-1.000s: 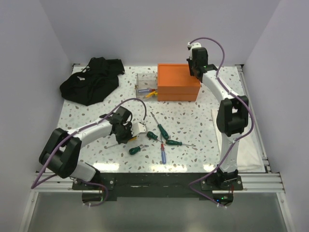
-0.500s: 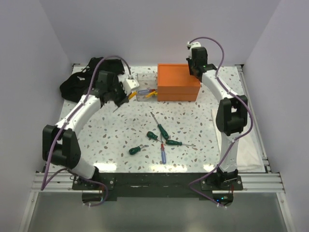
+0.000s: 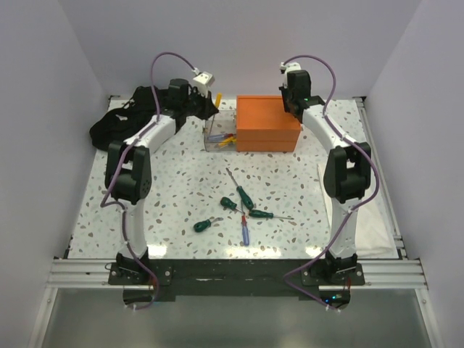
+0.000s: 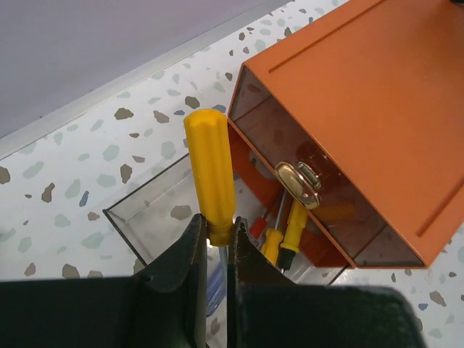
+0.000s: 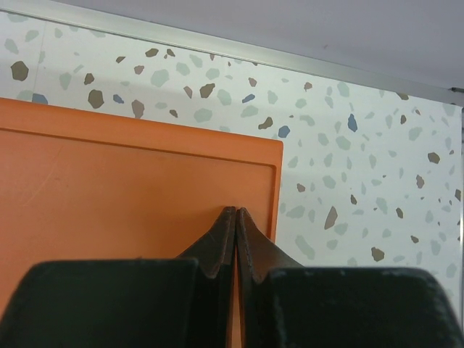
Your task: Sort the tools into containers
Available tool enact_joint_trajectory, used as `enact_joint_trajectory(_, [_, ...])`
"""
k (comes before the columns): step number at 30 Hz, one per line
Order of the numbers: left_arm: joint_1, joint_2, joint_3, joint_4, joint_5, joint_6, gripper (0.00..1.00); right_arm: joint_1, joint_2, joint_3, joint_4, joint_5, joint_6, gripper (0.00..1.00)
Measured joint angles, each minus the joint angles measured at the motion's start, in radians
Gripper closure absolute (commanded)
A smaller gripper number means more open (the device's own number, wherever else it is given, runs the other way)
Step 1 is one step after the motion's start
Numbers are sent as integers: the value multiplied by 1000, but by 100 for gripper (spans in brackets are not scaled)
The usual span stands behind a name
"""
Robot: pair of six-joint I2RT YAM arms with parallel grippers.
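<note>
My left gripper is shut on a yellow-handled screwdriver and hangs over the clear bin. The handle sticks out past the fingertips. Yellow and red-handled tools lie in the bin, against the orange box. My right gripper is shut on nothing, above the box's flat top near its back right corner. Several screwdrivers lie loose mid-table: green ones and a red-and-blue one.
A black cloth heap lies at the back left beside my left arm. A white pad runs along the table's right edge. Walls close in the back and both sides.
My left arm has swung from the table's near left up to the back, carrying the yellow screwdriver over the clear bin. The right arm has stayed put.
</note>
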Motion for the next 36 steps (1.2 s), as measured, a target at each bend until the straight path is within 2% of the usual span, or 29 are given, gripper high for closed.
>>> enact_joint_trajectory(3, [-3,74,82,3,-6,-24,100,0,0,0,0,1,-3,98])
enact_joint_trajectory(4, [-5,92,102,4,-8,-24,96,0,0,-1,1,1,-4,98])
enact_joint_trajectory(5, [-5,102,111,5,-10,-23,87,0,0,-1,1,1,-5,98])
enact_joint_trajectory(6, [-8,108,113,3,-11,-22,84,0,0,-2,2,1,-7,98])
enact_joint_trajectory(12, [-29,117,113,-66,-1,46,73,2,0,-2,3,1,-8,98])
enact_joint_trajectory(19, [-41,117,77,-134,7,85,50,4,8,5,10,2,-8,98])
enact_joint_trajectory(23, [-41,105,76,-174,-18,92,47,4,8,5,10,2,-8,98])
enact_joint_trajectory(26, [-38,35,17,-196,-24,113,47,5,8,5,11,5,-9,98])
enact_joint_trajectory(30, [-23,-219,-243,-220,87,226,46,7,8,0,17,9,-15,98])
enact_joint_trajectory(33, [-15,-389,-349,-357,217,420,46,8,8,-3,26,10,-17,98])
enact_joint_trajectory(36, [-19,-439,-361,-550,302,645,45,8,8,-5,29,10,-19,98])
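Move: The left hand holds a yellow screwdriver by the lower end of its handle, above the open clear drawer; the drawer's middle lies some 13 cm below it, about 1 cm ahead and 2 cm to the right. The yellow screwdrivers already stored are roughly 1 cm back, 5 cm right and 15 cm down. The orange cabinet's middle is level with the hand, 21 cm right and 9 cm lower. On the table, the nearest green screwdriver sits 20 cm back, 9 cm right, 16 cm down. From the right hand, the drawer is about 26 cm left, 2 cm back and 13 cm lower. Down into the drawer's mouth goes the left hand, about 6 cm after a slight push forward, drifting a little right, its fingers opening on the way to let go of the yellow screwdriver. Then it lifts back out and sweeps back some 18 cm towards the loose green screwdrivers, turning clockwise about 30 degrees with its fingers open. The right hand stays, shut, on the cabinet's top. ##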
